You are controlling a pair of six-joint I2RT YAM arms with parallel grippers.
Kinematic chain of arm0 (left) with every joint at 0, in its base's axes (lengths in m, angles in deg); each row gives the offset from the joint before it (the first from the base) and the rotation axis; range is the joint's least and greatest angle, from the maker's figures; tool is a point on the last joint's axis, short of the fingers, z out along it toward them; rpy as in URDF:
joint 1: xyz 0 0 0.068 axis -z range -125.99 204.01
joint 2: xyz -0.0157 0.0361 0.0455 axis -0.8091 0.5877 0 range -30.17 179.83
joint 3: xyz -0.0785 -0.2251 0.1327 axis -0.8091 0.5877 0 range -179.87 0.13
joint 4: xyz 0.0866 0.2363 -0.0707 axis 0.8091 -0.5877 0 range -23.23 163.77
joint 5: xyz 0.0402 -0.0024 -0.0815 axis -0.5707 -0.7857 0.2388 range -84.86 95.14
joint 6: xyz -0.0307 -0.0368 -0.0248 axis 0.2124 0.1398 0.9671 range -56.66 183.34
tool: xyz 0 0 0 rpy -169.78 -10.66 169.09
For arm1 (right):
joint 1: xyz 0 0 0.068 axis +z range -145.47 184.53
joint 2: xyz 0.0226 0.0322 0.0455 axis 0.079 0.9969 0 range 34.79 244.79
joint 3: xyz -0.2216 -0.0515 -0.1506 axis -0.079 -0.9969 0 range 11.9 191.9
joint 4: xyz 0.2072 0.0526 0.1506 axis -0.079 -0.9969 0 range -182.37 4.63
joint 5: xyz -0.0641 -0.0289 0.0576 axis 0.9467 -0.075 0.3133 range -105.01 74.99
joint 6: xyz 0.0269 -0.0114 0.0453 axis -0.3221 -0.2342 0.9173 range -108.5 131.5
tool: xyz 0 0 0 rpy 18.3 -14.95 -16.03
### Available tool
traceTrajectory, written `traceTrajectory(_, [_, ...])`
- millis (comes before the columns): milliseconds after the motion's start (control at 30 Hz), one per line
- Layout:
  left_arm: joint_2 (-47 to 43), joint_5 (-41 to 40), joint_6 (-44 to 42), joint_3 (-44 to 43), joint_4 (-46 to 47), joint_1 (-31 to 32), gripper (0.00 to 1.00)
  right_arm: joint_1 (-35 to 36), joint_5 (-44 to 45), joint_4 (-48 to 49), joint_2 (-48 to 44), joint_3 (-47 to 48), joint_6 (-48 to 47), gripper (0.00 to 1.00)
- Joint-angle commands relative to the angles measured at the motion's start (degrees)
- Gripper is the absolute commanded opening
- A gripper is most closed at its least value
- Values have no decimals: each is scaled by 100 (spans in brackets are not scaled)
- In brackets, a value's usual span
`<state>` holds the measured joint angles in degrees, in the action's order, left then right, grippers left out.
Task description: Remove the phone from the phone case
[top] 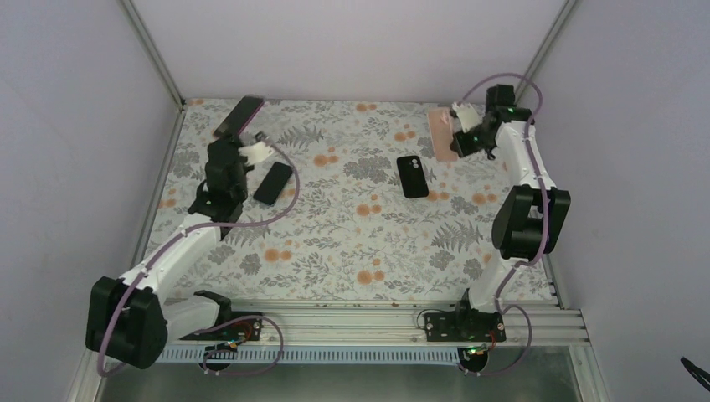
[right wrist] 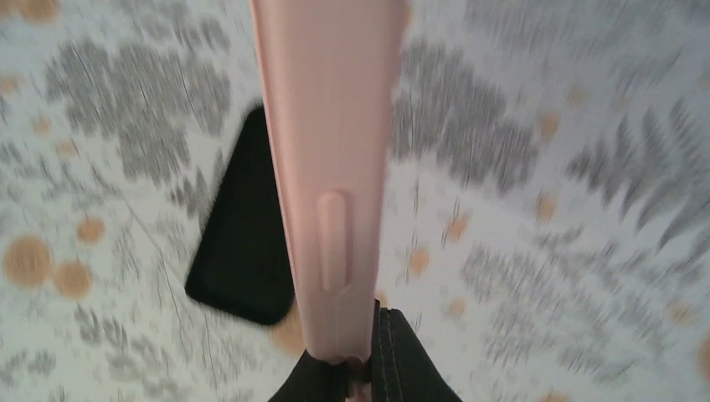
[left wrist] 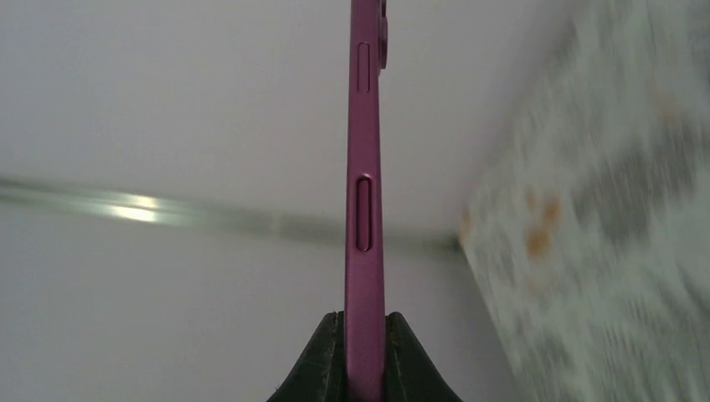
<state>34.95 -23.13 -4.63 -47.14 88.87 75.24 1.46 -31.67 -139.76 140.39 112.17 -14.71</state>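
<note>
My left gripper [top: 249, 139] is shut on a magenta phone [top: 239, 115] and holds it over the far left corner of the table. In the left wrist view the phone [left wrist: 365, 209] stands edge-on between my pads [left wrist: 322, 368], side buttons showing. My right gripper [top: 460, 127] is shut on a pale pink phone case [top: 441, 134] at the far right. In the right wrist view the case [right wrist: 331, 151] rises from my fingers [right wrist: 402, 360], above the table. Phone and case are far apart.
A black phone-shaped slab [top: 273, 182] lies on the floral tablecloth near my left arm. Another black one [top: 412, 176] lies mid-table and shows under the pink case in the right wrist view [right wrist: 239, 243]. White walls enclose the table on three sides.
</note>
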Motion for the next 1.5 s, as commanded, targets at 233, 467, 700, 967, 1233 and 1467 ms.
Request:
traceTrajectory(233, [-220, -521, -500, 1639, 205, -1440, 2, -1497, -954, -232, 185, -1551, -941, 4])
traceTrajectory(467, [866, -470, -409, 2127, 346, -1742, 2, -1897, -1211, -209, 721, -1635, -1141, 4])
traceTrajectory(700, [1534, -498, -521, 2648, 1811, -1807, 2, -1995, -1608, -444, 1032, -1470, -1306, 4])
traceTrajectory(967, [1951, -423, -386, 2693, 1798, -1807, 8, -1996, -1714, -753, 1475, -1120, -1355, 15])
traceTrajectory(1233, [1180, 35, -437, 2859, 817, -1798, 83, -2004, -1495, -625, 1308, -1313, -1393, 55])
traceTrajectory(1467, [-727, 1909, 45, 1635, -3029, -1753, 100, -1960, -947, -380, 205, -1627, -1185, 99])
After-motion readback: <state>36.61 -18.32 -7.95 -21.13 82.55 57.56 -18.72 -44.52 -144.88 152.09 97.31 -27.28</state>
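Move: The left gripper still holds the bare phone, and its clear spot on the cloth is about 11 cm to the left, level with the hand and some 29 cm below. The other phone lies about 8 cm right and 1 cm ahead of this hand. For the pink case in the right gripper, the spot is roughly 7 cm back, 4 cm right and 17 cm down; the black case lies about 12 cm left and 4 cm back of that hand. Swing the left gripper left about 13 cm and down some 25 cm, tipping its fingers down about 30 degrees as the phone nears the table, then open wide and draw back and up a little. Meanwhile bring the right gripper down about 15 cm, right and back, tilting, and open it to let go of the pink case. ##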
